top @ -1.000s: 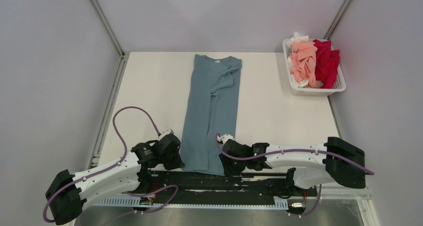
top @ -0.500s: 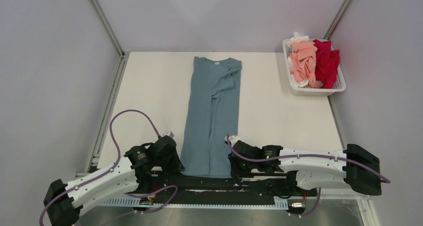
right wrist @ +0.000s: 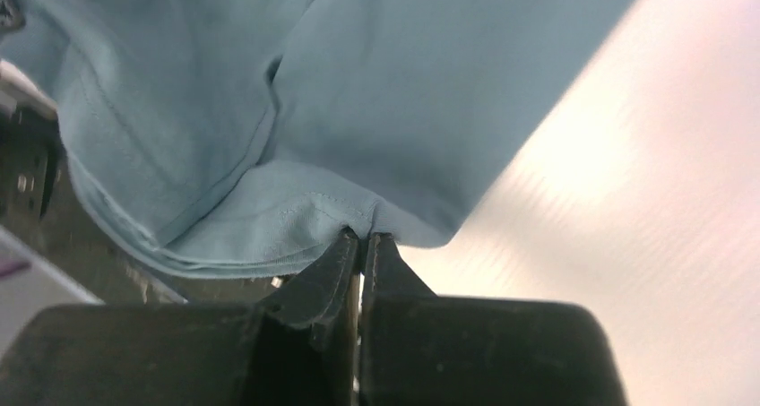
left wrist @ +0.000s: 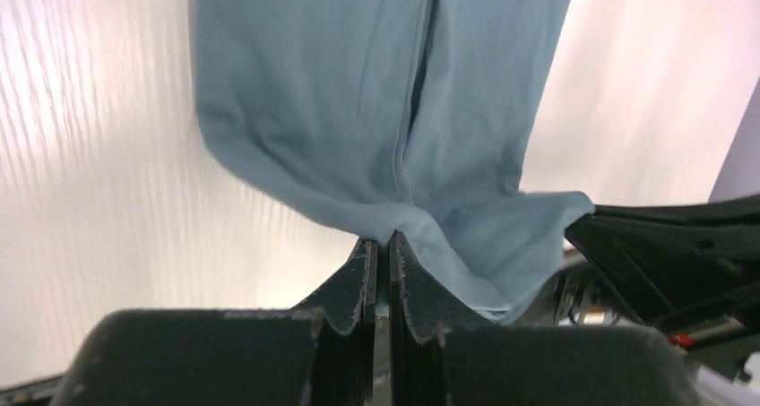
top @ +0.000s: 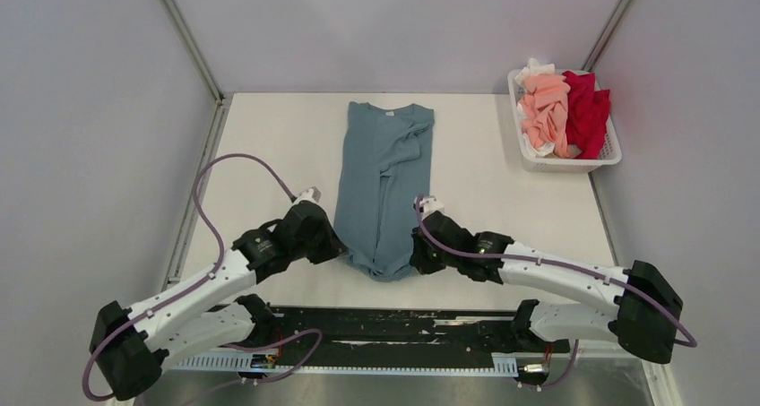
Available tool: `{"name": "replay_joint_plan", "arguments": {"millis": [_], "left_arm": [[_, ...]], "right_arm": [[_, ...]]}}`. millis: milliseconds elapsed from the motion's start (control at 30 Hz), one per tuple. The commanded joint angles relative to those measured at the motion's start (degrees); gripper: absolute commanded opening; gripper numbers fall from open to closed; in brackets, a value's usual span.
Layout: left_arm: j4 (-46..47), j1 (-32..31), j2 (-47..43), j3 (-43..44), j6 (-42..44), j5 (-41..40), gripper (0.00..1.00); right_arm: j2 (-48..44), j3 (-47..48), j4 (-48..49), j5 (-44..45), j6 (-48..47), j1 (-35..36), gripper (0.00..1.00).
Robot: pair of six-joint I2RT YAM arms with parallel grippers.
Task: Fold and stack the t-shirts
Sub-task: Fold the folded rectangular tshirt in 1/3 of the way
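Observation:
The blue-grey t-shirt (top: 384, 168) lies as a long narrow strip down the middle of the table, neck label at the far end. Its near hem is lifted and curled forward. My left gripper (top: 337, 247) is shut on the hem's left corner; the cloth (left wrist: 358, 110) hangs from its closed jaws in the left wrist view. My right gripper (top: 418, 254) is shut on the hem's right corner, with the stitched hem (right wrist: 296, 218) pinched in the right wrist view. Salmon pink (top: 543, 106), crimson red (top: 587, 110) and white (top: 535, 67) shirts lie crumpled in the basket.
A white slatted basket (top: 574, 162) stands at the table's far right corner. The white table (top: 269, 155) has a metal rail along its left edge. Grey walls close in on three sides. The black base rail runs along the near edge.
Both grippers have lifted the shirt's near hem from the table's front edge and carried it toward the far side. The strip now looks shorter, with its near end curled up.

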Motion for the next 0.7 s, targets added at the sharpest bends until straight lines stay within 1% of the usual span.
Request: {"name": "replay_joint_plan", "arguments": {"millis": [0,33,100,133,367,500,667], "left_arm": [[10.42,6.43,7.60,4.37,5.31,-0.26,0.00],[10.31,7.39,10.81,5.53,6.43,0.11,0.00],[9.41,10.03,15.32,10.55,8.15,0.75,0.00],[9.25,11.37,16.61,11.70,8.57,0.59,0.00],[12.07,17.44,30.23,21.29,12.40,4.82,0.00],[10.35,20.37,36.32,26.84,14.08,6.26,0.00],[10.16,23.15,41.65,31.11,16.66,6.73,0.00]], "right_arm": [[1.45,3.70,7.27,5.46,-4.98,-7.09,0.00],[2.04,4.06,9.02,5.57,-5.95,-8.81,0.00],[3.56,5.33,11.96,5.66,-7.26,-11.61,0.00],[4.67,6.08,12.84,5.83,-7.67,-12.83,0.00],[12.30,11.50,15.76,7.50,-10.76,-19.17,0.00],[16.13,14.28,17.43,6.16,-12.17,-22.32,0.00],[20.49,17.04,18.94,4.30,-13.52,-25.96,0.00]]}}
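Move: The shirt's near hem is already lifted, its corners pinched in both hands. The middle of the line across the shirt where the hem is headed lies about 22 cm ahead, 9 right and 10 below the left hand, and about 24 ahead, 7 left and 7 below the right. From the right hand, the bunched cloth is some 32 cm ahead and 3 left, and the collar about 47 ahead and 5 left. The pinched hem is carried forward over the shirt's own body by both hands together, roughly 18 cm towards the collar. The left stays about level while the right climbs a couple of centimetres and drifts slightly right, turning some 20 degrees clockwise with its fingers tipping up a little. Both grippers stay shut on the cloth. ##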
